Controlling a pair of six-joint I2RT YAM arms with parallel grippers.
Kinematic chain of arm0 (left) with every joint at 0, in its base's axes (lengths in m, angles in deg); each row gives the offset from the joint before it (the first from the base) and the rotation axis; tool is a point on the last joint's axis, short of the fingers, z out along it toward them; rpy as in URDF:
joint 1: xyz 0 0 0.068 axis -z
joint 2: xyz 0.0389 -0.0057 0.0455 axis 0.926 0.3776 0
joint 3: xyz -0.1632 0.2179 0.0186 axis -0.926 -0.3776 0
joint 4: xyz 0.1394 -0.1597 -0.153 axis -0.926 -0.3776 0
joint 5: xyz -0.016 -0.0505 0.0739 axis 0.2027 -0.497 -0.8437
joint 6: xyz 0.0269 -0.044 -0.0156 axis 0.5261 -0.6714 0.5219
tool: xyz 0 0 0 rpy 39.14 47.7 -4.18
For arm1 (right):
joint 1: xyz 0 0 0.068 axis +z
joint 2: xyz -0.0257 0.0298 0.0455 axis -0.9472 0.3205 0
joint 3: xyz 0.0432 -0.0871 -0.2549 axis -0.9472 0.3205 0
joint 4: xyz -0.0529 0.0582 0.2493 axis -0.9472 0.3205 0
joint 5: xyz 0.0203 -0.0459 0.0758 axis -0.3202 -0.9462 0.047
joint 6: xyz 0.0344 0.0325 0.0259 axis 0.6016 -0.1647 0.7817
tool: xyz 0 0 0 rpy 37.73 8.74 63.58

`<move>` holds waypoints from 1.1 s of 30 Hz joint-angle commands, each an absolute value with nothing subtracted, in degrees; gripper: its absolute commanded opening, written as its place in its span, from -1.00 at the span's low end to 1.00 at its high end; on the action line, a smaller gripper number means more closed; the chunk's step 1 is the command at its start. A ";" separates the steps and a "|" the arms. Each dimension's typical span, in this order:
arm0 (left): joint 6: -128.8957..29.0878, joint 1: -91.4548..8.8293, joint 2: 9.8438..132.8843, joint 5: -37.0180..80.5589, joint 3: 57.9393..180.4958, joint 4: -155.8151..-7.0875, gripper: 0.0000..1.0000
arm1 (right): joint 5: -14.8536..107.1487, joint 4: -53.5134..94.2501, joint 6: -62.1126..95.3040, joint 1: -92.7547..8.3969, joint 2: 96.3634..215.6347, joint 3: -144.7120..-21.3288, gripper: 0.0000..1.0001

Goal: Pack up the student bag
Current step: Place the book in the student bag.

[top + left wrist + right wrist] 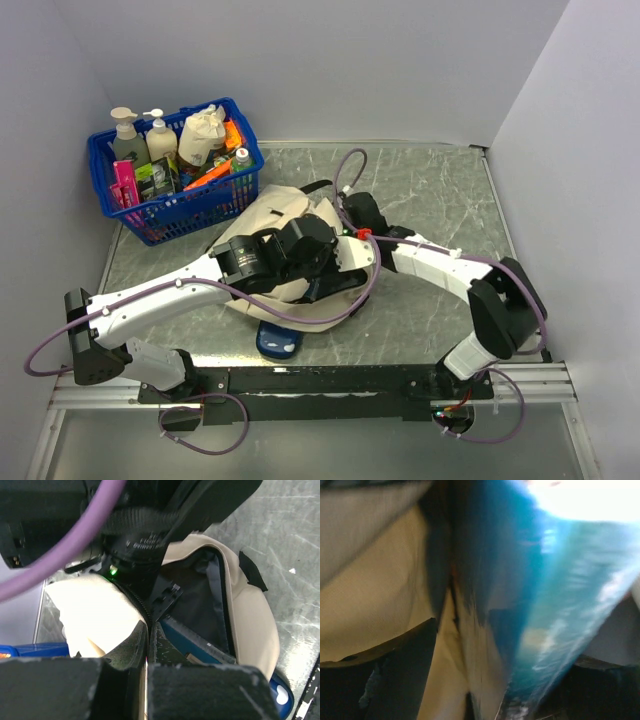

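The cream student bag (268, 212) lies in the middle of the table under both arms. Its black-trimmed mouth (220, 595) gapes open, showing dark lining. My left gripper (146, 625) is shut on the bag's zipper edge, holding the mouth open. A blue book (197, 641) lies inside the opening. In the right wrist view the same blue book (540, 610) stands blurred between the fingers (400, 670) of my right gripper (507, 640). The jaws are apart with gaps on both sides. The right wrist (145, 535) reaches into the bag from above.
A blue plastic basket (150, 215) at the back left holds bottles (128, 135), a small cream pouch (203, 135) and other items. A dark blue object (278, 340) pokes out from under the bag's near edge. Grey walls close in on the left, back and right.
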State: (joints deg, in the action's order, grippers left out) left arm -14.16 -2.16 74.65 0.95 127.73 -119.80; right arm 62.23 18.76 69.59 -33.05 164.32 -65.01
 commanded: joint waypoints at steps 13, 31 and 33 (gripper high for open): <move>-14.77 -0.93 72.60 4.10 128.26 -114.32 -0.99 | 61.44 29.36 58.65 -34.30 149.98 -61.09 0.44; -14.33 -0.84 72.69 4.02 129.58 -113.88 -0.99 | 63.29 27.58 59.18 -34.13 153.85 -62.76 -0.32; -14.24 -0.93 72.42 3.84 129.49 -113.88 -0.99 | 62.07 28.82 58.30 -34.30 151.23 -62.50 -0.30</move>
State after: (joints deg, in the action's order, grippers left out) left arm -14.07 -1.92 74.63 2.09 127.73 -118.86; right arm 62.41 29.53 59.80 -34.20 153.85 -59.74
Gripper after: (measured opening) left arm 0.033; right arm 0.342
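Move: The book is already in the bag, its middle about 6 cm to the right gripper's left, 4 cm back towards the base and 5 cm lower, with the open fingers still around its outer end. From that hand the pencil case lies some 11 cm left, 20 cm back and 15 cm down. The left gripper pinches the bag's rim right at its fingertips; the book lies roughly 5 cm to its left, 4 cm back and 13 cm below. Slip the open right gripper off the book's end, drawing it about 7 cm to the right and back towards the base, with a 2 cm dip on the way that is made up again and the fingertips tipping down some 10 degrees. Narrow the fingers to roughly half their gap, then ease a good centimetre forward and left, towards the book again. Keep the left fingers shut on the rim, holding the bag open. ##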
